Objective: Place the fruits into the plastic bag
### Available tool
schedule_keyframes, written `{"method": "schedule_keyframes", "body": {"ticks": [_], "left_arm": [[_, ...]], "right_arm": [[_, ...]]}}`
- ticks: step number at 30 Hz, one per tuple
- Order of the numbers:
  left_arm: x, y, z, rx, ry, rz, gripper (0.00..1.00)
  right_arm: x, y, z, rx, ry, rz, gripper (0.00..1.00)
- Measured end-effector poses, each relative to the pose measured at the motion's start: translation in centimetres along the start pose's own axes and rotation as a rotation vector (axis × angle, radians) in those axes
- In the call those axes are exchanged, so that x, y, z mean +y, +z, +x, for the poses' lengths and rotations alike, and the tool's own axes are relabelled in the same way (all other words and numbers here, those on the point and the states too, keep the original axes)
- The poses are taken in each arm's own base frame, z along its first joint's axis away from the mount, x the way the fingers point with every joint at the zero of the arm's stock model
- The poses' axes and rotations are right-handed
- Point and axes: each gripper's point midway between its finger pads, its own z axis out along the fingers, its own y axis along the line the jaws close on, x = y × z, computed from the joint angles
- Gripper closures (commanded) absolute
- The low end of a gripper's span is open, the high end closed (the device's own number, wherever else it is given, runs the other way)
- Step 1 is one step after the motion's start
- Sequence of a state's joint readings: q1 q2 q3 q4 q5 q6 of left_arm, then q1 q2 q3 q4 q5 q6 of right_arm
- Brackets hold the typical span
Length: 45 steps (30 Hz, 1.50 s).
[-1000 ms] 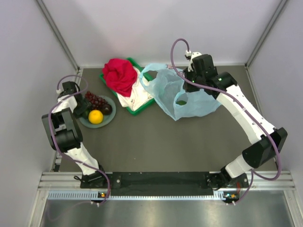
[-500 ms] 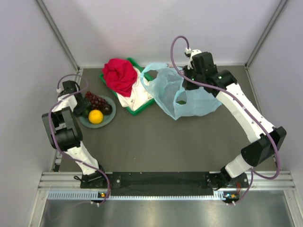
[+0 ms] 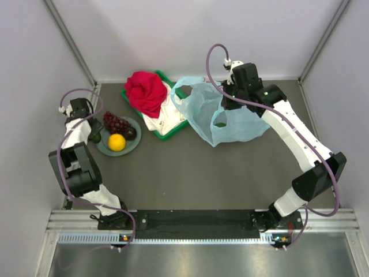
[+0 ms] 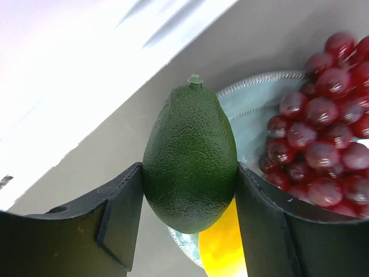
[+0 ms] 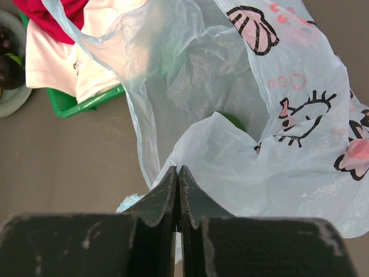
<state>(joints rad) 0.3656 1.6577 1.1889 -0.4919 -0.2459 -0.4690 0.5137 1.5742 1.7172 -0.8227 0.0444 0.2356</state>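
Note:
My left gripper (image 3: 93,136) is shut on the dark green fruit (image 4: 190,158), an avocado held stem up between both fingers at the left rim of the grey-green plate (image 3: 131,145). On the plate lie the purple-red grapes (image 3: 116,122), the orange citrus (image 3: 116,142) and a dark round fruit (image 3: 131,133). The light-blue plastic bag (image 3: 242,124) lies at the back right, mouth facing left. My right gripper (image 3: 226,104) is shut on the bag's upper edge (image 5: 219,156) and holds the mouth up. A green item (image 5: 233,120) shows inside the bag.
A green tray (image 3: 167,134) with a red cloth (image 3: 145,91) and white cloths stands at the back, between the plate and the bag. One bag handle (image 3: 180,86) lies against the tray. Grey walls close the left, back and right sides.
My left wrist has drawn back to the left, away from the plate, with the green fruit in the fingers. My right gripper has shifted slightly back, still holding the bag's edge.

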Motion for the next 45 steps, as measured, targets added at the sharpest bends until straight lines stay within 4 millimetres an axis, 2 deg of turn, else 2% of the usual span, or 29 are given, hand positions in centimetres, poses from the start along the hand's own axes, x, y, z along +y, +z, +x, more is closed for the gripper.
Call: {"method": "schedule_keyframes", "body": {"ticks": [10, 17, 22, 28, 31, 32, 36, 41, 45], "left_arm": [[-0.6, -3.6, -3.2, -0.122, -0.034, 0.064, 0.69], [-3.8, -6.5, -5.2, -0.206, -0.036, 0.214, 0.71], [-8.1, -8.8, -5.6, -0.236, 0.01, 0.33, 0.71], [-17.0, -13.7, -4.8, -0.276, 0.114, 0.539, 0.71], [-22.4, -16.5, -3.0, -0.272, 0.171, 0.686, 0.71], [-23.7, -17.1, -2.2, -0.265, 0.189, 0.721, 0.71], [-29.2, -20.0, 2.7, -0.199, 0.283, 0.906, 0.72], [-33.2, -21.5, 9.6, -0.056, 0.386, 1.069, 0.72], [-35.1, -22.3, 13.4, 0.039, 0.462, 1.153, 0.72]], "right_arm": [[0.3, 0.1, 0.0, 0.006, -0.008, -0.016, 1.0], [0.7, 0.2, -0.6, 0.002, -0.009, -0.031, 1.0], [0.8, 0.3, -0.8, -0.001, -0.01, -0.035, 1.0], [0.8, 0.4, -0.8, 0.002, -0.01, -0.036, 1.0], [0.8, 0.4, -0.8, 0.002, -0.009, -0.036, 1.0], [0.8, 0.4, -0.8, 0.002, -0.009, -0.036, 1.0], [0.8, 0.4, -0.8, 0.002, -0.007, -0.037, 1.0], [0.8, 0.4, -0.8, 0.002, -0.004, -0.036, 1.0], [0.8, 0.4, -0.8, 0.001, -0.002, -0.036, 1.0]]}}
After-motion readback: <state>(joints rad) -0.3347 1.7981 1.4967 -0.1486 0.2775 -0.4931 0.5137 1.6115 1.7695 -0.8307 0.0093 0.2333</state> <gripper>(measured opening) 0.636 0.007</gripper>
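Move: The bag's mouth, where the held avocado is going, lies about 45 cm to the left hand's right, 9 cm ahead and some 5 cm higher. By the hand, the orange is 8 cm to the right and level with it, the grapes 9 cm right and 8 cm ahead, both about 4 cm below. The green basket is 30 cm right, 16 ahead. From the right hand, the mouth is roughly 9 cm left, 5 ahead, 12 below. Still pinched between the left fingers, the avocado is raised almost straight up at first, then swept some 40 cm to the right and about 11 forward, past the grapes and over the basket's near part to the bag's mouth, sinking about 4 cm at the end. The wrist swings roughly 60 degrees clockwise; the right fingers stay shut on the bag's rim. ##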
